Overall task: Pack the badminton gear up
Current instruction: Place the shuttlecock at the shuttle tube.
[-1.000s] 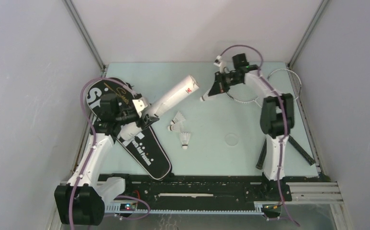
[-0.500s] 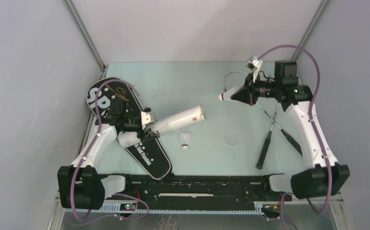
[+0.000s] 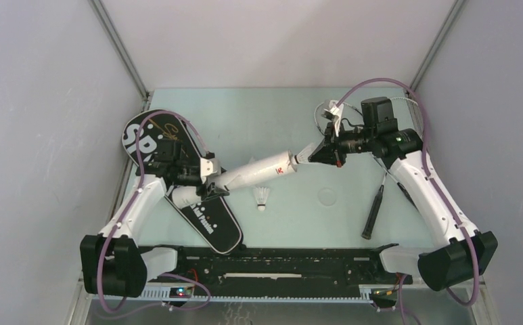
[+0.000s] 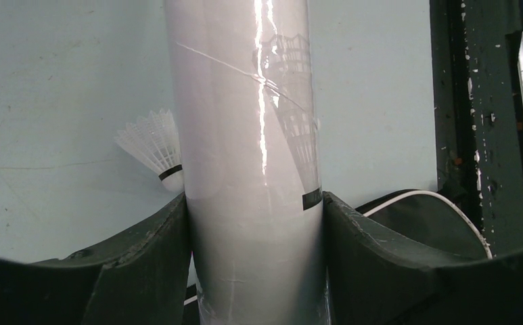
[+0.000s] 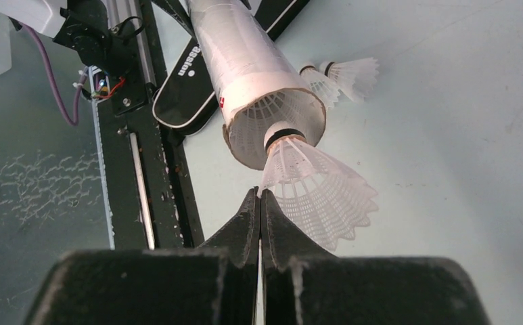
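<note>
My left gripper [image 3: 208, 181] [image 4: 255, 203] is shut on the long white tube [image 3: 255, 172] [image 4: 245, 135], held low and slanting over the black bag [image 3: 212, 227] [image 5: 197, 95]. My right gripper [image 3: 314, 154] [image 5: 259, 195] is shut on the skirt edge of a white shuttlecock [image 3: 304, 156] [image 5: 316, 193]. The cork end of that shuttlecock sits at the tube's open mouth [image 5: 272, 115]. One shuttlecock [image 3: 263, 197] [image 4: 151, 143] lies on the table below the tube. The right wrist view shows two of them [image 5: 353, 71] side by side there. The racquets [image 3: 374, 206] lie at the right, partly behind my right arm.
A small clear round lid [image 3: 327, 196] lies on the table between the loose shuttlecock and the racquet handles. The black rail [image 3: 272, 261] [image 5: 126, 169] runs along the near edge. Grey walls close in both sides and the back.
My right gripper has carried its shuttlecock nearer, up to the tube's mouth. The tube, raised and pointing far a second ago, now lies lower in my left gripper.
</note>
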Robot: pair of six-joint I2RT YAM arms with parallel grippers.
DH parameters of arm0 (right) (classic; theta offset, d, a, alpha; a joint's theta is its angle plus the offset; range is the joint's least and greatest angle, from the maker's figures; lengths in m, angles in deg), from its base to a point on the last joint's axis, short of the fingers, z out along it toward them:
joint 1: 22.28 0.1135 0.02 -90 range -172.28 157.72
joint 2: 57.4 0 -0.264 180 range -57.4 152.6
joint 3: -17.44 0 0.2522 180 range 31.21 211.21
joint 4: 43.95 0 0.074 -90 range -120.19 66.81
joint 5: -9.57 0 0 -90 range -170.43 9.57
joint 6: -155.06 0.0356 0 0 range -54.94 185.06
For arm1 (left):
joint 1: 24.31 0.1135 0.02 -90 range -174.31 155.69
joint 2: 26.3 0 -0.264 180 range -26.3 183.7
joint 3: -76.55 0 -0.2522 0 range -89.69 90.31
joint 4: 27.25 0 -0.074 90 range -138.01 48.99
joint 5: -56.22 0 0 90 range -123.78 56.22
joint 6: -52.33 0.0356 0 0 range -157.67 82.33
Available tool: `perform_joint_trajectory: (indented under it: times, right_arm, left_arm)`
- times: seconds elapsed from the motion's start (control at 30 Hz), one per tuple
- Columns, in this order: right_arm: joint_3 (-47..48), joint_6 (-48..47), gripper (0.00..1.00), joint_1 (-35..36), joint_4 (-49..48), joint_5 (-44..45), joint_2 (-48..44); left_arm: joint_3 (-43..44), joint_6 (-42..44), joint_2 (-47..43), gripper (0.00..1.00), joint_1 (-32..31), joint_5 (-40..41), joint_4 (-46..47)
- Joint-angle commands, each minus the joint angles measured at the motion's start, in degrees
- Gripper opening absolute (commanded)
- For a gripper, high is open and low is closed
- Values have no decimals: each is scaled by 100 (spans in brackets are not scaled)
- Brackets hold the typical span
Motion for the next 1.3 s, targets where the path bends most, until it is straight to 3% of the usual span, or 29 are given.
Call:
perform_joint_trajectory:
  times: [0.0,0.2,0.33,0.47,0.63,1.1,1.2,1.27]
  right_arm:
    - [25,-16,0,169,-223,-244,135]
    - [-34,121,0,393,-408,-544,336]
    - [-126,173,8,441,-534,-858,425]
    - [-181,113,22,452,-526,-1288,540]
    - [-196,-47,40,524,-439,-1374,663]
    - [-190,-81,49,831,-596,-1838,1140]
    - [-188,-99,54,825,-582,-1573,1058]
    - [-188,-64,63,656,-598,-1392,889]
  left_arm:
    - [351,-161,-186,39,-82,-457,129]
    - [313,-741,-208,39,-200,-434,552]
    - [206,-1423,-309,39,-292,-269,1166]
    - [-2,-2202,-430,39,-350,-74,1931]
    - [-74,-2160,-451,39,-409,-107,1956]
    - [-146,-1963,-399,39,-549,-522,1932]
    - [-125,-2022,-377,39,-543,-466,1932]
    - [-134,-2010,-379,39,-535,-444,1932]
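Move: The right hand already pinches the shuttlecock, its cork facing the shuttle tube's mouth, which lies about 6 cm to the left, level fore and aft, and 2 cm lower. On the table some 26 cm below lie a loose shuttlecock 16 cm left and a round cap 9 cm right, both about level fore and aft, and a pair of shuttlecocks 20 cm left, 10 cm ahead. From the left hand, holding the tube, the pinched shuttlecock is about 27 cm right, 3 cm ahead and 11 cm higher. The right fingers let go of the shuttlecock at the shuttle tube's mouth: the hand feeds it in cork first, going about 6 cm left with some sinking and drawing back, while turning nearly 20 degrees counter-clockwise and spreading from shut to over half open, one finger ending inside the rim. The left hand keeps its grip on the tube and brings it some 4 cm up and to the right, tipping the mouth slightly upward. ##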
